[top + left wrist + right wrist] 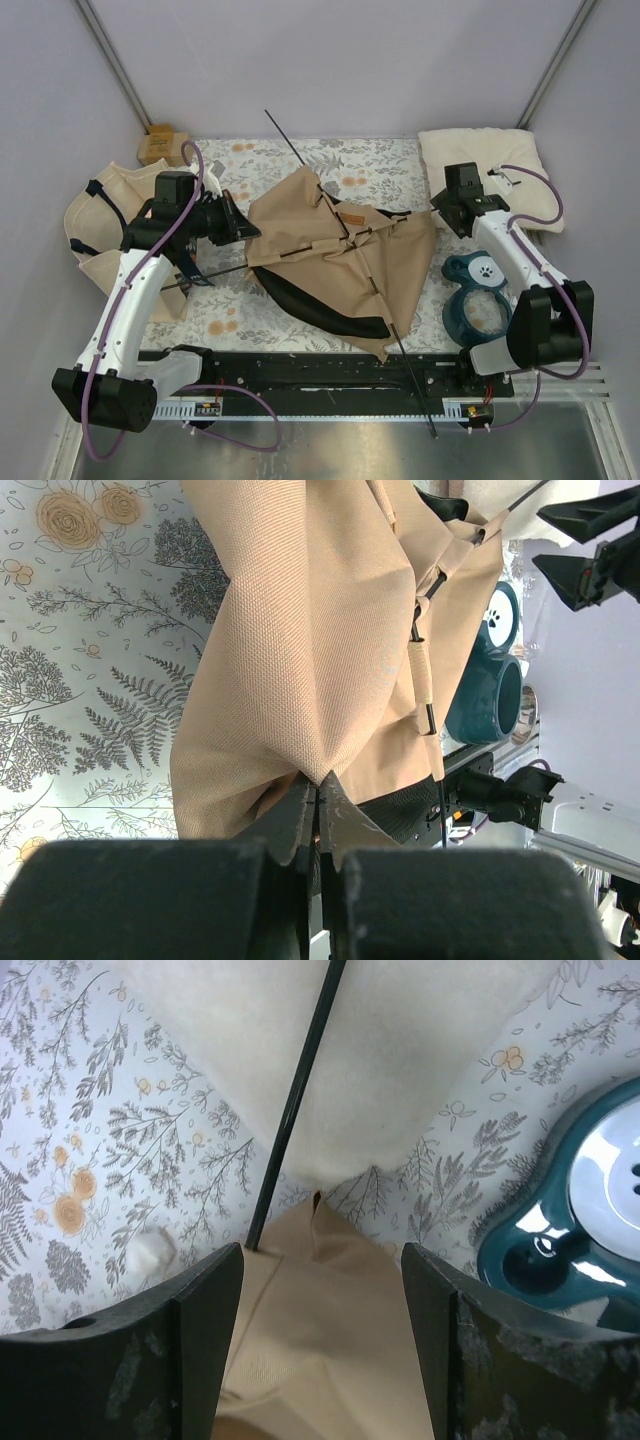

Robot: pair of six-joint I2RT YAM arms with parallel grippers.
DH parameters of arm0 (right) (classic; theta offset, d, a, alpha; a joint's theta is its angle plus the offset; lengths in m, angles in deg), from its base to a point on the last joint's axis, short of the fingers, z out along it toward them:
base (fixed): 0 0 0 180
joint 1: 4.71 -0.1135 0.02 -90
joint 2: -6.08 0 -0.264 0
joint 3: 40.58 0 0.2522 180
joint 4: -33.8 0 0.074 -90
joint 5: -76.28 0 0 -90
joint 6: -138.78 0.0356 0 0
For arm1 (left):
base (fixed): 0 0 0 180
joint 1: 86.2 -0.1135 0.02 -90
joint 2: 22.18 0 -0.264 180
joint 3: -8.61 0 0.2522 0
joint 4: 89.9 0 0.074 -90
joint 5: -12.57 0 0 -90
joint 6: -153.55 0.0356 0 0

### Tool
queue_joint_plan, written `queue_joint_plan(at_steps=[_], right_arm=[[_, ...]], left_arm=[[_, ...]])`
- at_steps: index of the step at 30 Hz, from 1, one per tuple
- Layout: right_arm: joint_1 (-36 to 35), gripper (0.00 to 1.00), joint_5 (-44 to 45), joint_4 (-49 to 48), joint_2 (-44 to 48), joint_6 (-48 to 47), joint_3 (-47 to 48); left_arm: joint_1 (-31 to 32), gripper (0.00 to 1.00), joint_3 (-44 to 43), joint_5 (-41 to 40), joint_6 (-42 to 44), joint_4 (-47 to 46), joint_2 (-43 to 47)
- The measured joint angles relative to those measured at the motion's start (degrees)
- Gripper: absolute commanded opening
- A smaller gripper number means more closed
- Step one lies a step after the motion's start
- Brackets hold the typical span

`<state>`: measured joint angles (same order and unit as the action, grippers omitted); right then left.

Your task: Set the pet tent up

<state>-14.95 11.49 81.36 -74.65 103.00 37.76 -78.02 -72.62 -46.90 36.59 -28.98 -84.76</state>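
Note:
The tan pet tent (340,262) lies collapsed in the middle of the floral mat, black trim at its near edge and a brown label patch (350,220) on top. Two thin dark poles (400,350) cross over it. My left gripper (245,230) is shut on the tent's left corner, the canvas (320,630) pinched at its fingertips (318,785). My right gripper (438,208) stands open at the tent's right corner (320,1340), which lies between the fingers without being held. A pole (295,1100) runs away from that corner. A white spot of glare lies left of it.
A beige tote bag (105,215) lies at the left and a small wooden box (160,145) at the back left. A cream pillow (490,165) fills the back right. A teal pet bowl (478,295) sits under the right arm. A black rail (300,372) runs along the near edge.

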Motion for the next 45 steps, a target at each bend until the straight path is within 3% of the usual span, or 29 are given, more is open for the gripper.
queue_joint_plan(at_steps=[7, 9, 10, 14, 16, 23, 32, 43, 45], right_arm=[[2.67, 0.67, -3.89, -7.13, -8.48, -0.46, 0.35], [2.80, 0.61, -5.09, -8.55, -10.64, -0.46, 0.87], [2.80, 0.55, -5.53, -8.94, -11.58, -0.44, 1.29], [2.80, 0.10, -7.17, -10.25, -13.11, -0.04, 2.78], [2.80, 0.00, -7.43, -10.54, -13.03, 0.90, 3.39], [2.80, 0.00, -5.05, -9.33, -9.73, 0.57, 5.97], [2.80, 0.00, 4.57, -14.53, -7.56, -10.86, 13.77], [6.99, 0.00, 9.84, -24.39, -15.15, -24.63, 19.74], [7.89, 0.08, 9.79, -25.49, -15.93, -25.62, 20.52]], left_arm=[[-0.35, 0.00, 0.00, 0.02, 0.17, 0.72, 0.00], [-0.50, 0.00, 0.00, 0.02, 0.24, 0.85, -0.02], [-0.59, 0.00, 0.00, 0.02, 0.26, 0.90, -0.02], [-0.92, 0.00, 0.00, 0.04, 0.42, 1.25, -0.04], [-1.18, 0.00, -0.02, 0.04, 0.44, 1.31, -0.09], [-2.08, 0.00, -0.33, -0.17, 0.44, 1.73, -0.33], [-2.43, 0.00, -0.46, -1.03, 0.55, 0.70, -4.00], [-2.58, 0.00, -0.46, -0.70, 1.14, -2.71, -11.26], [-2.58, 0.00, -0.46, -0.13, 1.18, -3.82, -12.63]])
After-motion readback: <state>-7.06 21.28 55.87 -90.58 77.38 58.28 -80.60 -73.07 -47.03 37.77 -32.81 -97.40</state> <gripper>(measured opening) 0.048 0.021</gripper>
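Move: The black pole sticking out of the tent's right corner crosses about 6 cm ahead of my open right hand, 1 cm to the left and 4 cm below. From that hand, the corner itself is about 4 cm ahead, 4 cm left and lower. The white cushion's middle is some 17 cm ahead and 11 cm right, and the blue paw bowl is 5 cm back and 11 cm right. From my left hand the pole is roughly 16 cm ahead, 43 cm right and 13 cm lower. I dip my right hand forward and down about 6 cm each way onto the pole and close my fingers around it just beyond the tent corner. Holding it, I raise the pole some 16 cm while carrying it forward and then right over the cushion, tilting the fingers up and rolling the wrist. My left hand keeps its pinch on the tent's left corner and, late on, eases forward and down about 5 cm. ##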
